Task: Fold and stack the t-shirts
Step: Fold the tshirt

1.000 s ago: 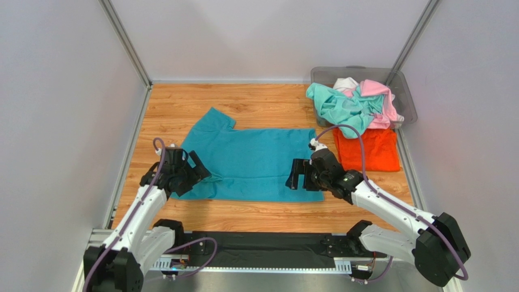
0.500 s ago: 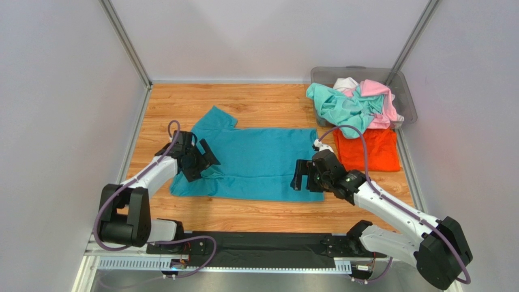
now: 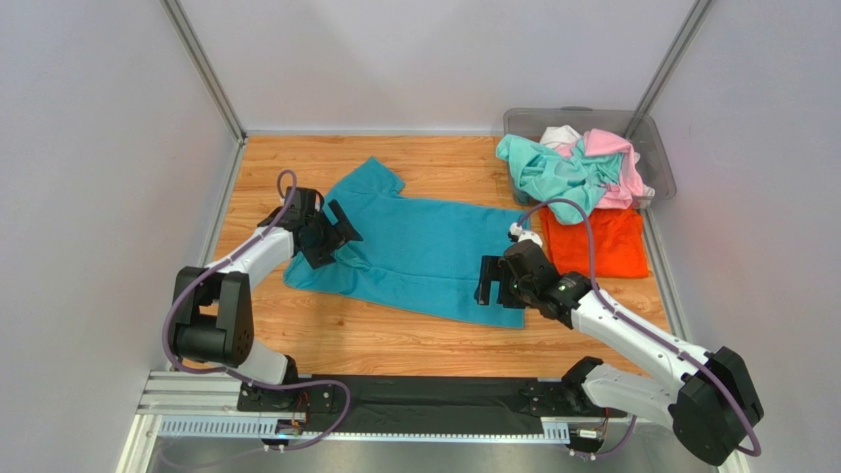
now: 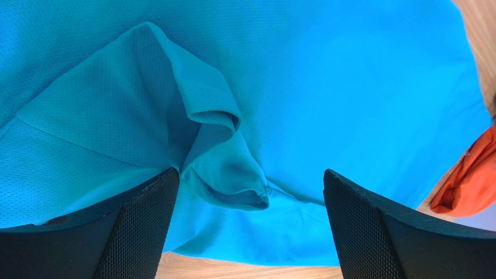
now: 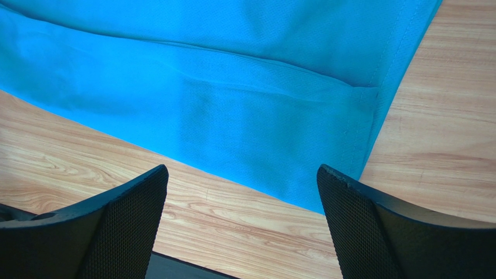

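The teal-blue t-shirt (image 3: 424, 256) lies spread and slanted on the wooden table, one sleeve (image 3: 373, 182) pointing away from me. My left gripper (image 3: 338, 236) is open over the shirt's left part. In the left wrist view a bunched fold (image 4: 224, 168) of the cloth rises between its wide-apart fingers (image 4: 145, 221). My right gripper (image 3: 484, 283) is open above the shirt's near right corner (image 5: 326, 174), with bare wood between its fingertips. The orange t-shirt (image 3: 595, 241) lies flat at the right. Mint-green (image 3: 548, 172), pink (image 3: 617, 163) and white (image 3: 560, 135) t-shirts are heaped together.
The grey translucent bin (image 3: 659, 158) stands at the far right corner under the heap. Grey walls close in the table (image 3: 395, 335) on the left, back and right. A black strip and metal rail run along the near edge.
My left gripper has moved away from me along the shirt's left side. The shirt's left part shifted with it, leaving the shirt slanted. The right gripper has barely moved.
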Available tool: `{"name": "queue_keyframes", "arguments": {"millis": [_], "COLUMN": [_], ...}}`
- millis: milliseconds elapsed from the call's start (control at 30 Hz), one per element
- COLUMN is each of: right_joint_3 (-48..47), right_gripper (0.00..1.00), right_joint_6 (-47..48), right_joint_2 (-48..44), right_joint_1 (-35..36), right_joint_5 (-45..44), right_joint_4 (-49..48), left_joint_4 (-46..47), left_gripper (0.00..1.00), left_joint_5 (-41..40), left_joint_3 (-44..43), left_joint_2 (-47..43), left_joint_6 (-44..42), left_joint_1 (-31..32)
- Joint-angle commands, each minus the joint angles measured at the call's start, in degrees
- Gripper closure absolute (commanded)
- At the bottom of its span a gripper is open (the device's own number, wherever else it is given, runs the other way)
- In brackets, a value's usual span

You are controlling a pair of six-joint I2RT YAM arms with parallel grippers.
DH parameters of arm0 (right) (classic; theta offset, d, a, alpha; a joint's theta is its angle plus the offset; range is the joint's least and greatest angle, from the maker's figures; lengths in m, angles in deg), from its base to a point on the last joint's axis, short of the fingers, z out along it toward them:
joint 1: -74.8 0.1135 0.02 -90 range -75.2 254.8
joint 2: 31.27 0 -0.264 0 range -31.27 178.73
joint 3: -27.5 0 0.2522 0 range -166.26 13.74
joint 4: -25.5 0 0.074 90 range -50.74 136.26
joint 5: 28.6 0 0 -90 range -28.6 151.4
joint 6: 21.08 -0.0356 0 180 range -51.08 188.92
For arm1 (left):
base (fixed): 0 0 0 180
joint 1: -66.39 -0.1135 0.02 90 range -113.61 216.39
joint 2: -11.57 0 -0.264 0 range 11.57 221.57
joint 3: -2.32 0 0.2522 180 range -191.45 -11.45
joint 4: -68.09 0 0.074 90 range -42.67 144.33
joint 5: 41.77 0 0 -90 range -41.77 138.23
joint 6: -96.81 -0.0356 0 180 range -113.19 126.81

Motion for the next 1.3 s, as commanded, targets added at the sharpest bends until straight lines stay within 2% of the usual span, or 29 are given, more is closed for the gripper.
{"name": "queue_keyframes", "arguments": {"millis": [0, 233, 400, 567, 600, 733, 800, 833, 867, 933, 967, 1067, 1133, 1233, 1267], "right_joint_3": [-2.7, -8.0, -16.7, -32.9, -35.8, -49.0, -56.5, -58.7, -61.6, -64.4, -66.6, -69.1, -70.4, -71.1, -71.2], "right_gripper": [0.0, 0.0, 0.0, 0.0, 0.0, 0.01, 0.05, 0.07, 0.1, 0.17, 0.23, 0.35, 0.38, 0.57, 0.68], "right_joint_6": [1.8, 14.8, 19.2, 25.3, 26.3, 28.3, 29.3, 29.5, 29.9, 29.6, 29.4, 29.3, 29.3, 29.0, 29.0], "right_joint_2": [0.6, 6.6, 22.6, 37.1, 42.0, 54.3, 58.3, 61.6, 63.2, 67.0, 68.0, 70.8, 71.7, 72.7, 72.9], "right_joint_1": [0.3, 2.6, 5.9, 10.3, 10.7, 11.4, 12.2, 12.4, 12.6, 12.6, 12.6, 12.6, 12.6, 12.6, 12.7], "right_joint_5": [0.2, 18.7, 29.1, 25.6, 25.3, 24.8, 24.2, 24.1, 24.3, 24.9, 25.0, 25.7, 27.2, 27.8, 28.1], "right_joint_4": [-1.6, -16.4, -24.4, -23.2, -22.1, -16.4, -12.7, -11.7, -11.1, -10.4, -9.8, -9.2, -9.0, -9.0, -8.9], "left_joint_4": [-2.0, -5.8, -6.2, -6.4, -6.7, -4.8, -4.5, -4.3, -3.9, -3.4, -3.8, -3.7, -4.5, -5.0, -5.0], "left_gripper": [0.0, 0.0, 0.0, 0.0, 0.0, 0.02, 0.15, 0.25, 0.4, 0.56, 0.65, 0.67, 0.67, 0.68, 0.68], "left_joint_5": [-0.1, -6.1, -6.4, -8.0, -7.8, -1.8, -1.3, -0.5, 0.0, 0.4, 0.6, -0.1, -1.3, -2.1, -2.1], "left_joint_3": [-2.4, 1.8, 5.0, 8.3, 9.6, 12.6, 12.6, 12.5, 12.3, 11.8, 11.2, 10.9, 10.5, 10.4, 10.5], "left_joint_2": [0.0, -5.2, -14.0, -20.2, -20.3, -18.5, -15.8, -14.7, -12.6, -10.4, -8.5, -5.6, -3.9, -2.6, -2.0], "left_joint_6": [-0.5, -1.9, -2.6, -0.5, 0.1, -0.3, -1.3, -1.6, -2.0, -2.3, -2.3, -2.0, -2.3, -2.1, -2.4], "left_joint_1": [0.3, 0.1, -3.6, -7.2, -9.6, -13.3, -14.1, -14.4, -14.6, -15.1, -15.2, -15.6, -15.9, -16.6, -16.8]}}
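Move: The two hands go for different parts of the teal t-shirt. The left edge of the near folded strip lies about 6 cm back, 8 cm left and 5 cm below the left hand; the crumpled sleeve is 2 cm back and 3 cm right of it, the far sleeve some 19 cm ahead and 6 cm right. From the right hand, the crumpled sleeve is about 12 cm ahead, 31 cm left and 4 cm down; the shirt's near right corner is 1 cm back, 5 cm right. Sweep the open right gripper some 30 cm left and 12 cm forward over the shirt in a low arc, turning it about 50 degrees counter-clockwise, then lower it to the crumpled sleeve and close the fingers well in around the fold. Lift the left gripper clear, carry it left and back, then lower it to the strip's left edge, closing to about a third open. ##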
